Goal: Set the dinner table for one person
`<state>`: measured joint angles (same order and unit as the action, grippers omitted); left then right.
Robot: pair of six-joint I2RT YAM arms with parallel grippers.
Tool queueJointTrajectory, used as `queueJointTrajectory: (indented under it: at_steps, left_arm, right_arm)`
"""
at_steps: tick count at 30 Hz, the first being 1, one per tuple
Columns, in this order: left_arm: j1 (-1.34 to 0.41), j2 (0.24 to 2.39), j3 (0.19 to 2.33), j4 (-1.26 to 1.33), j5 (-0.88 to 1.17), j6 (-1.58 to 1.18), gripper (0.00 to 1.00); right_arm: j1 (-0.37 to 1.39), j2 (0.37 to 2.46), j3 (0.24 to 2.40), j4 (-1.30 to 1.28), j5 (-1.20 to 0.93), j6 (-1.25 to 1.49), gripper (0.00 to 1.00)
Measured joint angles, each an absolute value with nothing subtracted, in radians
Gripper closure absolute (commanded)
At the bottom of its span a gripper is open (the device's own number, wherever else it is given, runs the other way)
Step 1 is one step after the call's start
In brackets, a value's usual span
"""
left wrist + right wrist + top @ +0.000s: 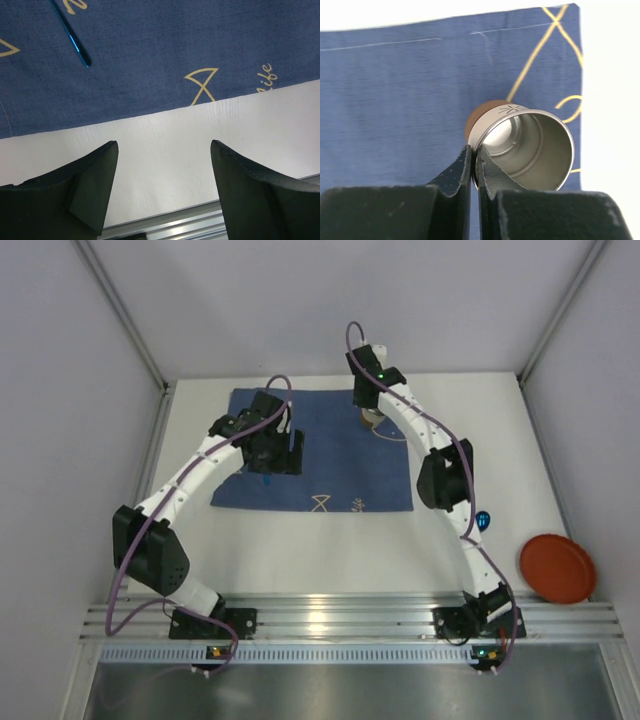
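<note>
The white dinner table [300,550] carries a dark blue cloth mat [340,460] at its middle back. My right gripper [370,405] is over the mat's far right corner. In the right wrist view it [474,152] is shut on the rim of a metal cup [535,145] with a brown base, one finger inside and one outside. My left gripper [272,452] hovers over the mat's left part. In the left wrist view it [164,145] is open and empty. A thin blue utensil [70,35] lies on the mat [150,45].
A red plate [557,568] lies at the table's near right edge. A small shiny blue object [485,521] sits beside the right arm. Grey walls enclose the table on three sides. An aluminium rail [340,615] runs along the near edge.
</note>
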<state>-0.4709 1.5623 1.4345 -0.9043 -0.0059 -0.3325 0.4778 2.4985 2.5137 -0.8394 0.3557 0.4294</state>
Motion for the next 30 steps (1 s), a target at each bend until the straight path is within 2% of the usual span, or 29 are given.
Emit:
queueJointTrajectory:
  at_steps: [6, 8, 9, 10, 13, 18, 19, 24, 26, 30]
  left_arm:
    - [-0.453, 1.557, 1.404, -0.91, -0.006, -0.322, 0.2]
    - [-0.453, 1.557, 1.4, -0.914, -0.006, -0.319, 0.2]
    - [-0.453, 1.557, 1.399, -0.916, -0.005, -0.318, 0.2]
    - [-0.453, 1.557, 1.399, -0.917, -0.005, -0.317, 0.2]
    - [-0.453, 1.557, 1.398, -0.92, 0.007, -0.315, 0.2]
    - [-0.453, 1.557, 1.396, -0.921, 0.025, -0.315, 0.2]
    - [-0.453, 1.557, 1.395, -0.921, 0.03, -0.315, 0.2]
    - [-0.453, 1.555, 1.384, -0.921, 0.046, -0.316, 0.2]
    - [-0.453, 1.553, 1.379, -0.921, 0.056, -0.316, 0.21]
    - [-0.453, 1.542, 1.356, -0.914, 0.089, -0.327, 0.21]
  right_arm:
    - [0.476, 2.51, 2.514, -0.86, 0.421, 0.392, 1.0]
    - [0.476, 2.51, 2.514, -0.858, 0.425, 0.386, 0.95]
    - [0.476, 2.511, 2.514, -0.855, 0.425, 0.385, 0.92]
    - [0.476, 2.513, 2.514, -0.852, 0.424, 0.384, 0.8]
    - [0.476, 2.515, 2.514, -0.849, 0.415, 0.382, 0.57]
    - [0.476, 2.515, 2.513, -0.801, 0.393, 0.366, 0.43]
    - [0.476, 2.514, 2.513, -0.79, 0.391, 0.362, 0.37]
    - [0.476, 2.471, 2.49, -0.738, 0.396, 0.339, 0.31]
    - [0.474, 2.391, 2.417, -0.716, 0.403, 0.324, 0.3]
    - [0.443, 2.094, 2.145, -0.662, 0.396, 0.341, 0.3]
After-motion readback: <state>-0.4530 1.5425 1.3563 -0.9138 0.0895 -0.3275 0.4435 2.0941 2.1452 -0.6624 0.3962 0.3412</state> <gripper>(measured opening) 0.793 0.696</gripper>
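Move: The cup, gripped by the left side of its rim in the right hand, has its middle about 3 cm right, 1 cm ahead and 4 cm below that hand. The placemat's far right corner lies roughly 12 cm ahead and 10 cm right, the fork some 26 cm left and 8 cm back, both about 8 cm down. From the left hand, the cup is about 25 cm ahead and 24 cm right, 8 cm lower. Still pinching the cup's rim, the right hand eases right and slightly down, rolling about five degrees, then opens wide and lets go of the cup. From there it climbs away from the cup, some 12 cm up, drawing right and back, fingertips tipping up a little. The empty left hand, still open, sinks and backs off about 3 cm. ##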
